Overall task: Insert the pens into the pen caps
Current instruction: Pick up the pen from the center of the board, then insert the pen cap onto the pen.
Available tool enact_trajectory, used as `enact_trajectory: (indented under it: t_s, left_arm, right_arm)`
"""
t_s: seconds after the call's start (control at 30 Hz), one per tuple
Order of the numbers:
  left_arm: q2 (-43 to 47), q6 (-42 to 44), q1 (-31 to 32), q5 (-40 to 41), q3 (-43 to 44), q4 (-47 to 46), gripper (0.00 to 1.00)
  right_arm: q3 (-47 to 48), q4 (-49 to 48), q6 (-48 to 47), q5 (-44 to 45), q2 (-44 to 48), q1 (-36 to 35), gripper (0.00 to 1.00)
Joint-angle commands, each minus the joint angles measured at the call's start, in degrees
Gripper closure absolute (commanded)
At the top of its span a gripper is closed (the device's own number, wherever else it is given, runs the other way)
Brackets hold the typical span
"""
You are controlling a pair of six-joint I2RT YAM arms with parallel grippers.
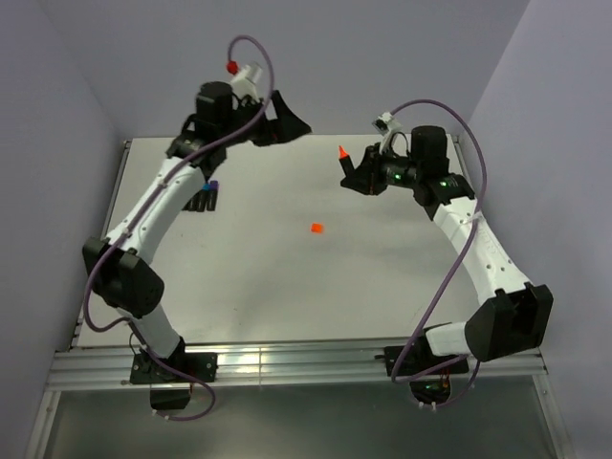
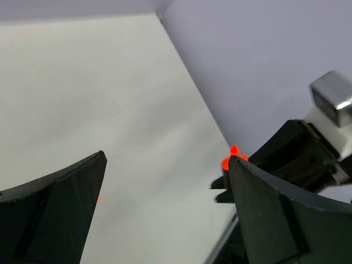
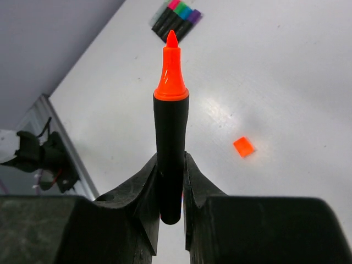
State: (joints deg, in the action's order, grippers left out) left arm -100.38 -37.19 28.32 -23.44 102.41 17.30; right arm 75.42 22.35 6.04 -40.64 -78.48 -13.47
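My right gripper (image 1: 356, 176) (image 3: 171, 165) is shut on the black barrel of an orange-tipped pen (image 1: 342, 153) (image 3: 171, 126), tip pointing up and away from the jaws. A small orange pen cap (image 1: 317, 228) (image 3: 243, 147) lies on the white table, apart from both grippers. Several other pens (image 1: 208, 196) (image 3: 177, 19) lie side by side at the table's left, beside the left arm. My left gripper (image 1: 292, 122) (image 2: 166, 159) hangs open and empty above the back of the table. In its view the orange tip (image 2: 234, 154) peeks past its right finger.
The white table (image 1: 287, 287) is bounded by purple walls at the back and on both sides. An aluminium rail (image 1: 306, 363) runs along the near edge, where both arm bases are bolted.
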Motion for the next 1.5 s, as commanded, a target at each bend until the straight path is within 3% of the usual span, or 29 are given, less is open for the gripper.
enact_trajectory:
  t_s: [0.0, 0.13, 0.17, 0.2, 0.3, 0.33, 0.43, 0.53, 0.67, 0.77, 0.93, 1.13, 1.3, 1.47]
  left_arm:
    - [7.7, 12.1, -6.2, -13.5, 0.1, -7.1, 0.01]
    - [6.8, 20.5, -11.0, -27.2, -2.7, -5.7, 0.0]
    - [5.3, 23.7, -11.0, -28.4, -1.6, -2.5, 0.0]
    - [3.6, 27.4, -10.7, -28.9, 0.1, 7.4, 0.01]
    - [-5.9, 44.6, -7.2, -23.2, 11.0, 24.4, 0.01]
    - [-8.5, 51.7, -5.3, -19.2, 17.8, 34.3, 0.01]
    - [-18.2, 60.3, -1.1, -11.5, 25.9, 43.5, 0.01]
    - [-19.7, 73.0, 1.8, -8.4, 22.9, 45.0, 0.01]
    - [-18.4, 89.8, 4.0, -8.0, 12.1, 42.0, 0.01]
    - [-22.4, 101.1, 5.2, -8.1, 12.1, 45.3, 0.06]
    - [-33.6, 101.2, 5.9, -7.2, 23.6, 49.9, 0.1]
    - [-31.5, 99.2, 6.6, -7.1, 14.4, 36.5, 0.16]
    - [-35.8, 95.8, 7.5, -7.1, 20.6, 38.9, 0.19]
    - [-36.4, 95.8, 7.9, -6.7, 18.7, 37.5, 0.23]
  right_arm:
    - [-5.0, -7.9, 1.7, -13.8, 4.9, 4.6, 1.0]
    - [-6.8, -8.2, 1.2, -12.4, 7.3, 7.2, 1.0]
    - [-7.3, -8.0, 1.1, -11.9, 7.5, 7.9, 1.0]
    - [-7.5, -7.8, 1.1, -11.7, 7.7, 9.5, 1.0]
    - [-7.7, -6.5, 0.9, -11.7, 8.1, 12.0, 1.0]
    - [-7.7, -6.2, 0.6, -11.4, 8.4, 13.1, 1.0]
    - [-7.7, -3.5, -0.9, -11.6, 9.1, 17.7, 1.0]
    - [-7.6, -1.3, -2.5, -12.4, 9.5, 21.2, 1.0]
    - [-7.0, 1.5, -4.4, -12.4, 9.0, 23.6, 1.0]
    - [-6.8, 3.0, -7.0, -11.1, 8.7, 24.0, 1.0]
    - [-6.2, 6.1, -9.9, -8.7, 7.5, 24.2, 1.0]
    - [-6.9, 6.3, -11.1, -6.8, 7.9, 24.5, 1.0]
    - [-6.8, 6.5, -11.6, -5.8, 7.4, 24.5, 1.0]
    - [-7.0, 6.6, -11.7, -5.6, 7.1, 24.7, 1.0]
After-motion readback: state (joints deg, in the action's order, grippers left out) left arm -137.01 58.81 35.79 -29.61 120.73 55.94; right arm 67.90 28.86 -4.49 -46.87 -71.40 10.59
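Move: The orange pen cap lies on the board about 34 cm below the left hand, roughly 5 cm to its right and 3 cm back. The orange pen, already gripped by the right hand, is some 11 cm right, 6 cm back and 4 cm below the left hand. The purple pen ending the row lies about 22 cm left, 6 cm ahead, at board level. From the right hand the cap is about 9 cm left, 4 cm ahead and 28 cm down. The left hand first carries on left and up by some 7 cm, then swings back right and plunges towards the orange cap, ending about 31 cm lower than it began, its wrist turned round so the wide-open fingers point steeply down and somewhat right; they narrow by roughly a fifth over the last stretch, still standing open above the cap. Meanwhile the right hand keeps its grip on the orange pen, tip up, and draws it about 14 cm to the right, away from the cap, turning some 15 degrees clockwise. ##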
